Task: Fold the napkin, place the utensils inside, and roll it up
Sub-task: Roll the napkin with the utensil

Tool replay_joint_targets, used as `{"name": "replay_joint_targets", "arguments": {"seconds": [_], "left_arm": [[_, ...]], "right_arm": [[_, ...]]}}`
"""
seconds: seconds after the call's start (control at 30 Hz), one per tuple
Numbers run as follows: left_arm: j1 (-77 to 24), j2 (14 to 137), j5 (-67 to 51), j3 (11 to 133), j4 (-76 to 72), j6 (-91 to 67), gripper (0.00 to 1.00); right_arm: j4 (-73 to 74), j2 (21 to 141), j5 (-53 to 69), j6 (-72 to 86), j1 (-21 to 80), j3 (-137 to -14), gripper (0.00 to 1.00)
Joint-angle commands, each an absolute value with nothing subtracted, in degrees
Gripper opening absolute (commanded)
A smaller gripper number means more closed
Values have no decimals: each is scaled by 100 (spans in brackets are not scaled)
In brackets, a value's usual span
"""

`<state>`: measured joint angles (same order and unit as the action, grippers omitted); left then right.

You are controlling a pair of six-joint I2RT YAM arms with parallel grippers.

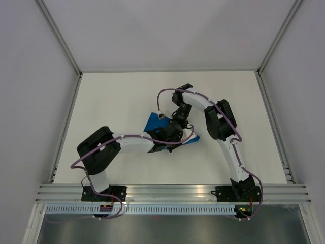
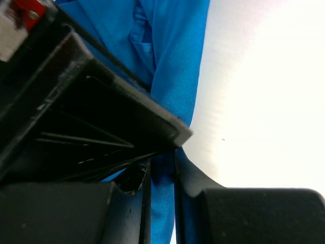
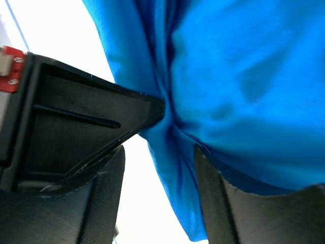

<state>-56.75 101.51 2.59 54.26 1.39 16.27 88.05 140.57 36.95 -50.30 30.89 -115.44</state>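
Note:
The bright blue napkin [image 1: 151,122] lies bunched in the middle of the table, mostly hidden under both grippers. My left gripper [image 1: 175,133] is shut on a fold of it. In the left wrist view the cloth [image 2: 175,61] runs down between the nearly closed jaws of the gripper [image 2: 161,175]. My right gripper [image 1: 179,119] is right behind it over the cloth. In the right wrist view its jaws [image 3: 157,168] stand apart, with a hanging fold of napkin [image 3: 244,76] lying against the right finger [image 3: 223,208]. No utensils are in view.
The white table [image 1: 111,101] is bounded by metal rails at the left [image 1: 63,132], right [image 1: 274,127] and near [image 1: 172,192] edges, with grey walls behind. The two arms cross close together over the napkin.

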Motion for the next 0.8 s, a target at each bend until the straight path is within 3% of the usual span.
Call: {"name": "replay_joint_targets", "arguments": {"seconds": [0.0,0.2,0.77], "left_arm": [[-5616,10740,-913,5300,624,1345,2],[-5388,10907,-1449,5510,808,1327,2],[-5476,11452,-2794,6969,1494,2479,2]], "right_arm": [[7278,13458,4007,-4871,2884,-11400,64],[6417,12789,4508,-4167,2112,-11049,67],[1671,10609,4632,-1028,-614,-7850,66]]}}
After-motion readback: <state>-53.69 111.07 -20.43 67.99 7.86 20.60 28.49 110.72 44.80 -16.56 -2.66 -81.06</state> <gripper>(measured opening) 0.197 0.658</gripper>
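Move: The left fingers are already closed on the napkin's rolled near edge, and the napkin's middle lies about 4 cm ahead and 2 cm to the left of that hand. From the left hand, the right-hand corner is some 10 cm to the right and 2 cm ahead, the far left corner about 13 cm ahead and 10 cm left. The right hand's fingers are already open, just at the cloth, with the napkin's middle about 4 cm to their left, level fore and aft; everything lies a centimetre or so lower. Keeping its pinch on the rolled edge, the left hand drags the napkin about 6 cm to the right, low over the table, drawing back slightly at the end while its wrist tips and turns some 15 degrees clockwise. The right hand comes free of the cloth with fingers staying open and sweeps away from the napkin, first forward and then increasingly to the right, some 17 cm out and 16 cm across while rising about 7 cm, its wrist swinging clockwise by roughly 60 degrees. ##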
